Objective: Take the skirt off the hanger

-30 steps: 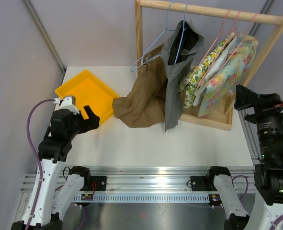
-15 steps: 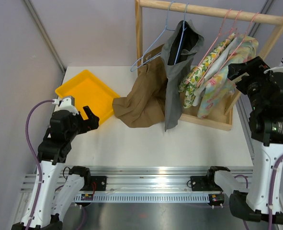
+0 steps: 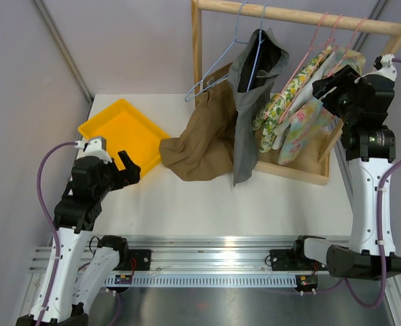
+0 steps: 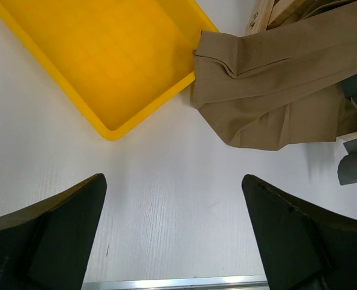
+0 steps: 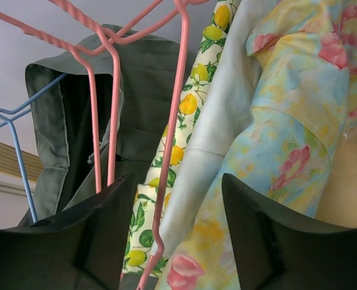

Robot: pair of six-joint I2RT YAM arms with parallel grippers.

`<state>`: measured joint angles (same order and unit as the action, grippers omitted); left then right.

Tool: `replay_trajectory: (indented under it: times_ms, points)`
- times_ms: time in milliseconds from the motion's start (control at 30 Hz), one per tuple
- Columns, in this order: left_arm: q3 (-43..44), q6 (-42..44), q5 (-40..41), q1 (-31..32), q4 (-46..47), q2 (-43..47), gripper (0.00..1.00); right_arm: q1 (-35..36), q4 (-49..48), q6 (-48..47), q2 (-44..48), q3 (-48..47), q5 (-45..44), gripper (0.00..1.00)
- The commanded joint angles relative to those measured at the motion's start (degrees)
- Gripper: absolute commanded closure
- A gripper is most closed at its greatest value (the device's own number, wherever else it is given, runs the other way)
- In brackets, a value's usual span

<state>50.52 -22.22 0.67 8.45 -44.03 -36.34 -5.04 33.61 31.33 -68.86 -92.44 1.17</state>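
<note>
A pastel floral skirt (image 3: 310, 125) (image 5: 299, 109) hangs from a pink hanger (image 3: 327, 32) (image 5: 173, 115) at the right end of the wooden rack (image 3: 302, 15). A lemon-print garment (image 3: 276, 109) (image 5: 193, 103) hangs just left of it. My right gripper (image 3: 328, 92) (image 5: 177, 181) is raised against these clothes. Its jaws stand apart on either side of the pink hanger wire and a pale fold of cloth, not pressing on them. My left gripper (image 3: 125, 168) (image 4: 173, 181) hovers wide open over the bare table beside the tray.
A yellow tray (image 3: 119, 129) (image 4: 106, 54) lies at the back left. A brown garment (image 3: 203, 139) (image 4: 275, 96) spills from the rack onto the table. A grey garment (image 3: 251, 102) hangs on a blue hanger (image 3: 220, 64). The rack's wooden base (image 3: 302, 173) sits at right.
My right arm has swung in and down from the table's right edge to the floral clothes on the rack, and its jaws have narrowed. The left arm has stayed still.
</note>
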Motion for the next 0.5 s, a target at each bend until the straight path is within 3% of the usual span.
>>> replay_trajectory:
  times_ms: [0, 33, 133, 167, 200, 467]
  points:
    - [-0.07, 1.12, 0.48, 0.25, 1.76, 0.57, 0.01, -0.15, -4.43, -1.45, -1.36, -2.83, 1.91, 0.36]
    - [-0.07, 1.12, 0.48, 0.25, 1.84, 0.57, 0.01, -0.15, -4.16, -1.45, -2.06, -3.26, 1.91, 0.50]
    - [-0.25, 1.12, 0.56, 0.25, 1.76, 0.57, 0.01, -0.15, -3.90, -1.71, -2.33, -3.80, 1.21, 0.77]
    - [-0.25, 1.12, 0.74, 0.25, 1.84, 0.57, 0.01, -0.15, -4.07, -1.80, -2.07, -3.80, 1.03, 0.93]
    - [-0.25, 1.12, 0.74, 0.25, 1.84, 0.48, 0.01, -0.15, -4.07, -1.71, -1.89, -3.80, 1.03, 1.00]
    - [0.89, 1.39, 1.26, 0.08, 1.23, 1.18, 0.01, -0.15, 3.22, -3.82, 1.79, -11.70, -0.73, 1.00]
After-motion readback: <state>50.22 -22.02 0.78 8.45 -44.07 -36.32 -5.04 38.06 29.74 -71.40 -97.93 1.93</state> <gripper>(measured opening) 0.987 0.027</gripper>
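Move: The right hand has its open fingers around the near wire of the rightmost pink hanger, whose gripping spot is about 2 cm ahead, 1 cm left and level. The pastel floral skirt hangs some 9 cm ahead, 3 cm right and 11 cm lower; the white skirt is about 11 cm ahead, 3 cm left, the lemon skirt about 12 cm ahead, 6 cm left, both some 13 cm down. From the left hand the wire is roughly 16 cm ahead, 54 cm right, 20 cm up. The right hand eases forward about 1.5 cm with a slight dip, its fingers closing from about three quarters open to shut on the near wire of the rightmost pink hanger and pinching it between the pads. With the wire caught it reverses, drawing back about 1.5 cm and rising a similar amount, the grip kept shut and the fingers still pointing forward and slightly down. ##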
